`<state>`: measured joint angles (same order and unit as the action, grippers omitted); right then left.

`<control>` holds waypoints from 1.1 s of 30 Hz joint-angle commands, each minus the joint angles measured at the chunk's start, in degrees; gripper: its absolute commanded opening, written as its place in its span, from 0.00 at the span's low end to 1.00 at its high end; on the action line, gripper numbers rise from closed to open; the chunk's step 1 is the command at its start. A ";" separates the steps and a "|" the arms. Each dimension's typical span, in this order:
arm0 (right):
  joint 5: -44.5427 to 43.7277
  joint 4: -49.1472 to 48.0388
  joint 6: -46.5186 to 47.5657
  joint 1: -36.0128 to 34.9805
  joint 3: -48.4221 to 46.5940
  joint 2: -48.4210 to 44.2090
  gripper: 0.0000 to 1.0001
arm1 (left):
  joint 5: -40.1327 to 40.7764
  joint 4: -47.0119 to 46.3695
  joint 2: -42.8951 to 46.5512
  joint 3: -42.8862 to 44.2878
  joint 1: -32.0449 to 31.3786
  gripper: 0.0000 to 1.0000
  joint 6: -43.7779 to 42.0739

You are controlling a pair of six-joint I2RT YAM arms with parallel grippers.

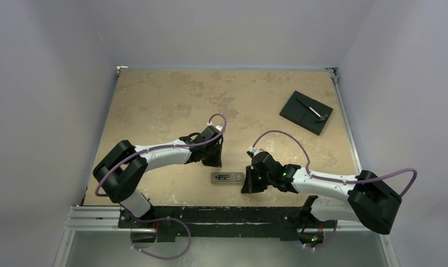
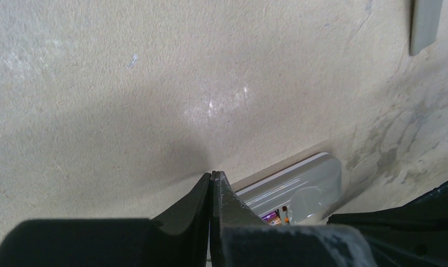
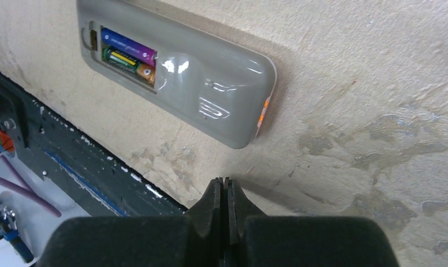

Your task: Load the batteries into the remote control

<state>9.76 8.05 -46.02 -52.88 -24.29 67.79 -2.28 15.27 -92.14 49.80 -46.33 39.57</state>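
Observation:
The remote control (image 1: pixel 227 178) lies grey back up near the table's front edge, its battery bay uncovered. Two batteries (image 3: pixel 127 55) lie side by side in the bay, one purple-blue, the other green and yellow with an orange end. My left gripper (image 1: pixel 213 161) is shut and empty, just behind the remote's left end; in the left wrist view its tips (image 2: pixel 212 175) meet beside the remote (image 2: pixel 305 181), and a bit of a battery (image 2: pixel 277 216) shows. My right gripper (image 1: pixel 248 186) is shut and empty, just right of the remote (image 3: pixel 210 94), tips (image 3: pixel 226 182) over bare table.
A black square plate (image 1: pixel 306 112) with a small metal tool on it lies at the back right. A narrow grey cover strip (image 2: pixel 424 25) lies on the table beyond the left gripper. The black base rail (image 3: pixel 71 161) runs along the front edge, close to the remote.

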 commanded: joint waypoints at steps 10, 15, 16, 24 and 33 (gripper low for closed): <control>-7.41 -3.07 -2.41 -0.29 -3.98 4.62 0.00 | -0.35 1.34 2.16 -4.11 -0.51 0.00 -1.97; -9.55 -2.18 -1.95 -0.23 -5.90 6.17 0.00 | -0.71 2.22 4.42 -5.77 -0.78 0.00 -2.21; -9.53 -2.16 -1.82 -0.20 -6.27 6.47 0.00 | -0.86 2.33 4.76 -6.04 -0.81 0.00 -2.28; -9.58 -0.90 -0.18 -0.20 -11.10 9.52 0.00 | -1.54 2.03 5.65 -7.21 -1.37 0.00 -2.43; -13.85 4.22 3.62 -0.20 -16.67 12.36 0.00 | -2.29 1.01 6.41 -7.24 -3.38 0.00 -0.54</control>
<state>-0.05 8.84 -45.21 -52.93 -37.28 79.90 -3.84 16.88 -87.61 43.22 -48.60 38.37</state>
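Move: The remote control lies crosswise, its middle about 5 cm ahead of the right hand, 7 cm to its left and 1 cm lower. From the left hand, its middle is some 5 cm back, 4 cm right and 2 cm lower. The battery cover lies roughly 4 cm ahead and 18 cm right of the left hand, or about 15 cm ahead and 7 cm right of the right hand. Shut fingers push the remote counter-clockwise by its ends: right hand 6 cm forward-left, left hand 4 cm back-left. ##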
